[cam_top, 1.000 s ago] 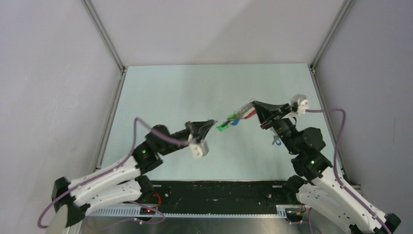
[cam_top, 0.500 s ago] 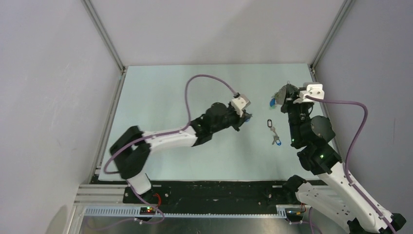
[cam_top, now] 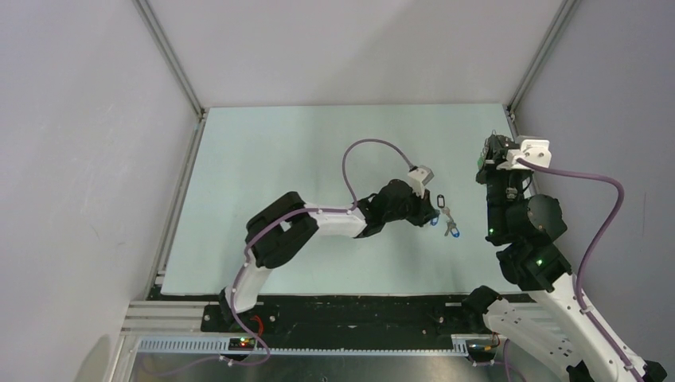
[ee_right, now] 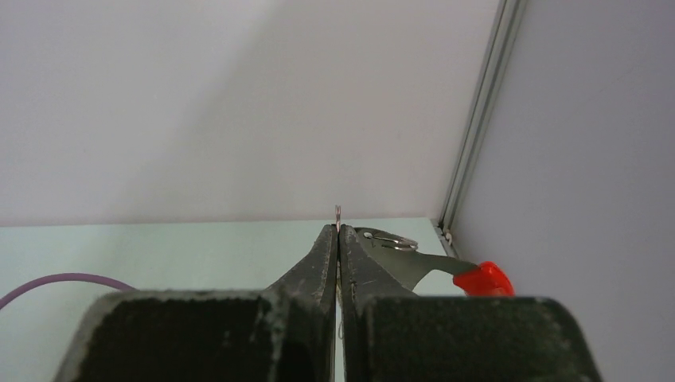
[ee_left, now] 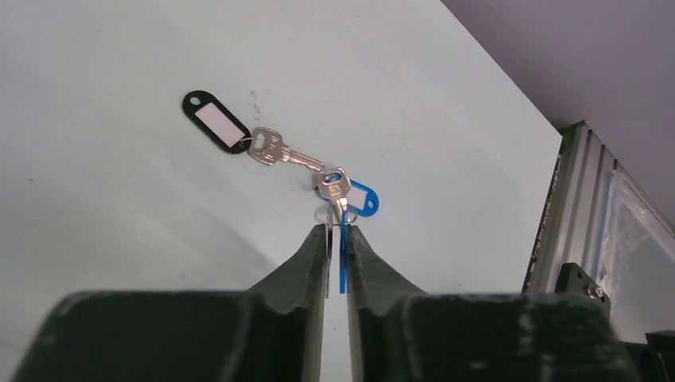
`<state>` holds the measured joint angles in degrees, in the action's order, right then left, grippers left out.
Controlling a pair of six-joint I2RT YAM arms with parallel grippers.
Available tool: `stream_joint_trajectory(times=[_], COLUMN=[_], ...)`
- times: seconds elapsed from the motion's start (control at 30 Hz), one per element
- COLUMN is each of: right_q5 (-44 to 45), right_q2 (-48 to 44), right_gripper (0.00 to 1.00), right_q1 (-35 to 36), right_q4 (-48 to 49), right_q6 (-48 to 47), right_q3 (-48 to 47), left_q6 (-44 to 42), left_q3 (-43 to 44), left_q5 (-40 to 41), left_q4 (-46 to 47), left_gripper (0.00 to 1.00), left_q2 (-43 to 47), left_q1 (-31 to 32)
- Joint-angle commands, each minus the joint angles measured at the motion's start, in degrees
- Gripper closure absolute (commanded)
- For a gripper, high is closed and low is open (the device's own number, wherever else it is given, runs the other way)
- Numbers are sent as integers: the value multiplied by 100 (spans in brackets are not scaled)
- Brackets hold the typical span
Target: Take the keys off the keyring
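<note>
My right gripper (ee_right: 339,228) is raised near the back right corner (cam_top: 487,156). It is shut on the thin edge of the keyring (ee_right: 339,212). A small ring (ee_right: 390,239) and a silver blade ending in bright red (ee_right: 485,278) hang beside its right finger. My left gripper (ee_left: 336,228) reaches across low over the mat (cam_top: 434,213). Its jaws are nearly together, with a thin blue-capped key (ee_left: 344,267) edge-on between them. Just beyond its tips lie loose keys (ee_left: 278,150), one with a blue cap (ee_left: 334,181).
A black tag with a white label (ee_left: 216,122) and a blue tag (ee_left: 362,199) lie with the loose keys (cam_top: 448,216). The aluminium frame post (ee_right: 477,111) and right wall stand close to the right gripper. A purple cable (cam_top: 374,147) loops above the left arm.
The left arm has swung right and down to the loose keys, carrying the blue-capped key. The right gripper has pulled back toward the right wall with the keyring.
</note>
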<state>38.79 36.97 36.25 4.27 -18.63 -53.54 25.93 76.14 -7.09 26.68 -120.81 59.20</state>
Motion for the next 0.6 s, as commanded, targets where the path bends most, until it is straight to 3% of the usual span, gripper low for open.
stream_joint_trajectory(times=[0.0,0.03,0.1,0.27,0.4,0.57], right_q5=[-70,-93,-124,-214,-721,-1737], right_q2=[19,20,21,-1,3,122], right_gripper=[100,100,100,100,100,100], right_q1=[-37,-42,-56,-103,-114,-101], right_q4=[1,-74,-190,-561,-1197,-2142], right_q6=[145,199,245,386,777,1274], right_q3=[-274,-276,-273,-280,-286,-297], left_q6=[944,1016,1087,682,339,293], left_q3=[459,439,315,-392,-1432,-3154], left_q5=[-153,-96,85,360,624,1625], left_q4=[340,339,354,419,443,103], left_gripper=[73,57,40,14,7,0], left_q2=[-313,-312,-192,644,1957,4367], left_q1=[-27,-41,-74,-240,-533,-1302])
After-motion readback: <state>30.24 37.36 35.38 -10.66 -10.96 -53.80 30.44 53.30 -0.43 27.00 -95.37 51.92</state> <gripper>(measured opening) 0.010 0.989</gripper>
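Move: The blue-tagged key still in the left fingers is bound for the table about 2 cm right of that hand, 1 cm back and 5 cm below. Beside that spot lie, at the same depth below the hand, the lower key with its blue tag (5 cm right, 2 cm back) and the black tag (3 cm right, 6 cm ahead). From the right hand the spot is roughly 8 cm left, level fore and aft and some 38 cm below. The blue-tagged key comes down the last centimetre or so beside the lying keys and is let go as the left fingers spread wide; that hand then draws quickly left, about 12 cm, and up some 6, turning about 15 degrees counter-clockwise. The right hand, still gripping the keyring, sinks about 5 cm and drifts 3 cm left towards the keys, tipping some 10 degrees downward. ##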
